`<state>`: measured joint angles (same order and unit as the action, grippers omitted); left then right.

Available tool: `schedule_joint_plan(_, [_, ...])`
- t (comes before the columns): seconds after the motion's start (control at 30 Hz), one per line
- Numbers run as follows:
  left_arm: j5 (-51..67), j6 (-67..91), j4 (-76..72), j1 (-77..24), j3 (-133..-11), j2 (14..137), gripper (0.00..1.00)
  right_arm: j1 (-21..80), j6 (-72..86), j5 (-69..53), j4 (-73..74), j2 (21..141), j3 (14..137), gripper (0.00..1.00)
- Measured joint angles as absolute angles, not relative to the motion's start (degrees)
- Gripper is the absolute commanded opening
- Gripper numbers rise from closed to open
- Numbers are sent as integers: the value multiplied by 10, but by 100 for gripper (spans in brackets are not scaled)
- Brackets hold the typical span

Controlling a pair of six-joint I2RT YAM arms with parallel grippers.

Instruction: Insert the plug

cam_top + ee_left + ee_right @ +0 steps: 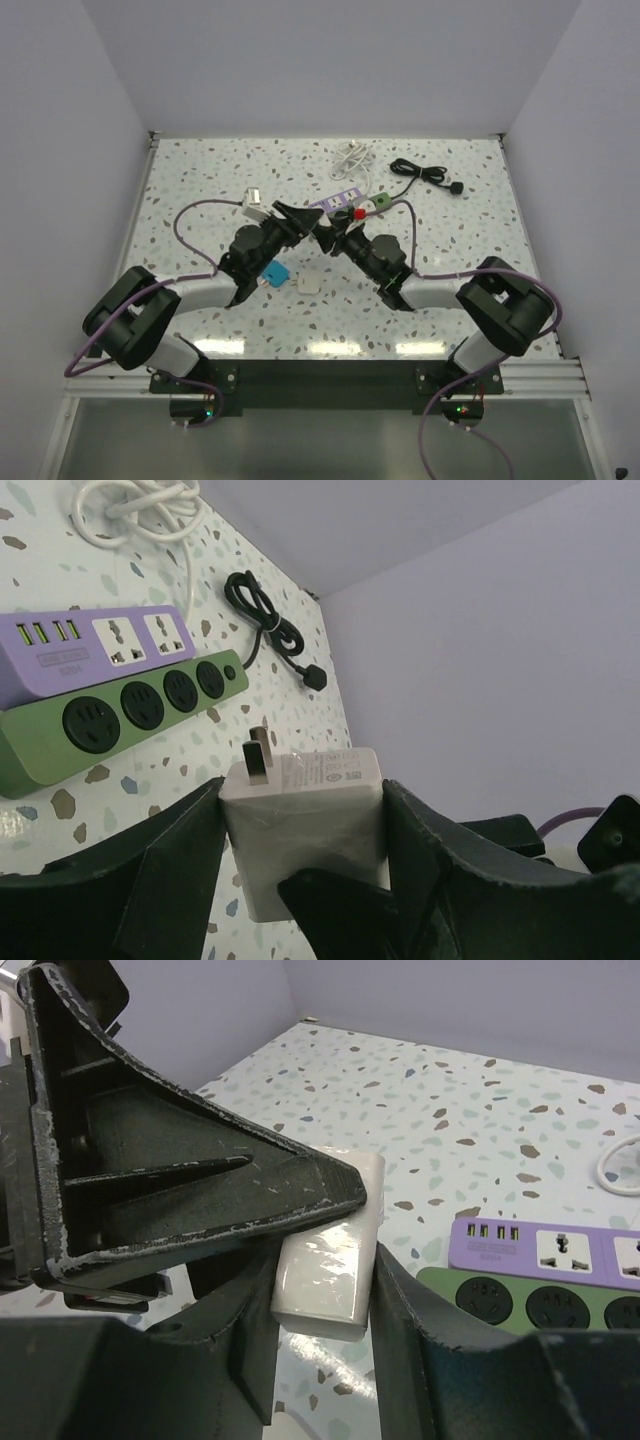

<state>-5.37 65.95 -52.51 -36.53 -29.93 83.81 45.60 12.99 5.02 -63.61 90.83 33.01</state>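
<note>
The plug [310, 820] is a white block with flat metal prongs pointing up and away. My left gripper [302, 805] is opening at its two sides, above the table. My right gripper [322, 1280] has come in from the other side and is shut on the same plug [325, 1270], its fingers pressed against both faces just under a left gripper finger [200, 1180]. In the top view the two grippers [300, 218] [332, 232] meet at the table's middle and hide the plug. The green power strip [120, 715] [530, 1305] lies just beyond, beside a purple strip [90, 645].
A coiled white cable [352, 157] and a black cable [420, 172] lie at the back. A blue object [273, 273] and a white adapter [308, 285] lie near the left arm. The small white piece [253, 200] at the left is the left arm's wrist camera.
</note>
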Motion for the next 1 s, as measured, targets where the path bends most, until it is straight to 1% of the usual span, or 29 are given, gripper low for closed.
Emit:
schedule_joint_plan(0.07, [-47, 653, -531, -363, -295, 837, 83, 456, 128, 55, -625, 908, 336, 0])
schedule_joint_plan(0.1, [-35, 649, -533, -363, -291, 834, 92, 453, 127, 60, -615, 907, 338, 0])
schedule_joint_plan(0.2, [-2, 638, -531, -359, -278, 811, 100, 435, 123, 65, -568, 893, 340, 0])
schedule_joint_plan(0.43, [33, 600, -536, -293, -231, 705, 100, 329, 110, 39, -430, 810, 346, 0])
schedule_joint_plan(0.53, [41, 542, -532, -271, -227, 682, 100, 307, 96, 9, -331, 797, 397, 0])
schedule_joint_plan(0.73, [86, 382, -516, -255, -229, 689, 100, 277, 61, -69, -65, 831, 624, 0])
schedule_joint_plan(0.83, [111, 301, -500, -255, -239, 718, 100, 271, 39, -96, 59, 879, 755, 0])
schedule_joint_plan(1.0, [135, 204, -480, -255, -261, 786, 100, 269, -1, -119, 233, 977, 919, 0])
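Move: Pinched by both hands, the white plug is about to be carried off by the right hand towards the power strips. The green power strip's middle lies roughly 16 cm ahead and 7 cm right of the right hand, some 17 cm lower; the purple power strip is about 4 cm beyond it and 4 cm farther left. From the left hand, the green strip is about 15 cm ahead and 8 cm right, and the blue plug some 12 cm left and 3 cm back, both well below. Opening wide, the left fingers let go of the white plug, and that hand draws back slightly, swings about 6 cm left and up, then sinks while rolling its left side up. The right hand keeps its pinch, sweeps right and forward, then climbs on forward to bring the plug high above the strips, ending some 10 cm farther out while its fingers tip downward. ##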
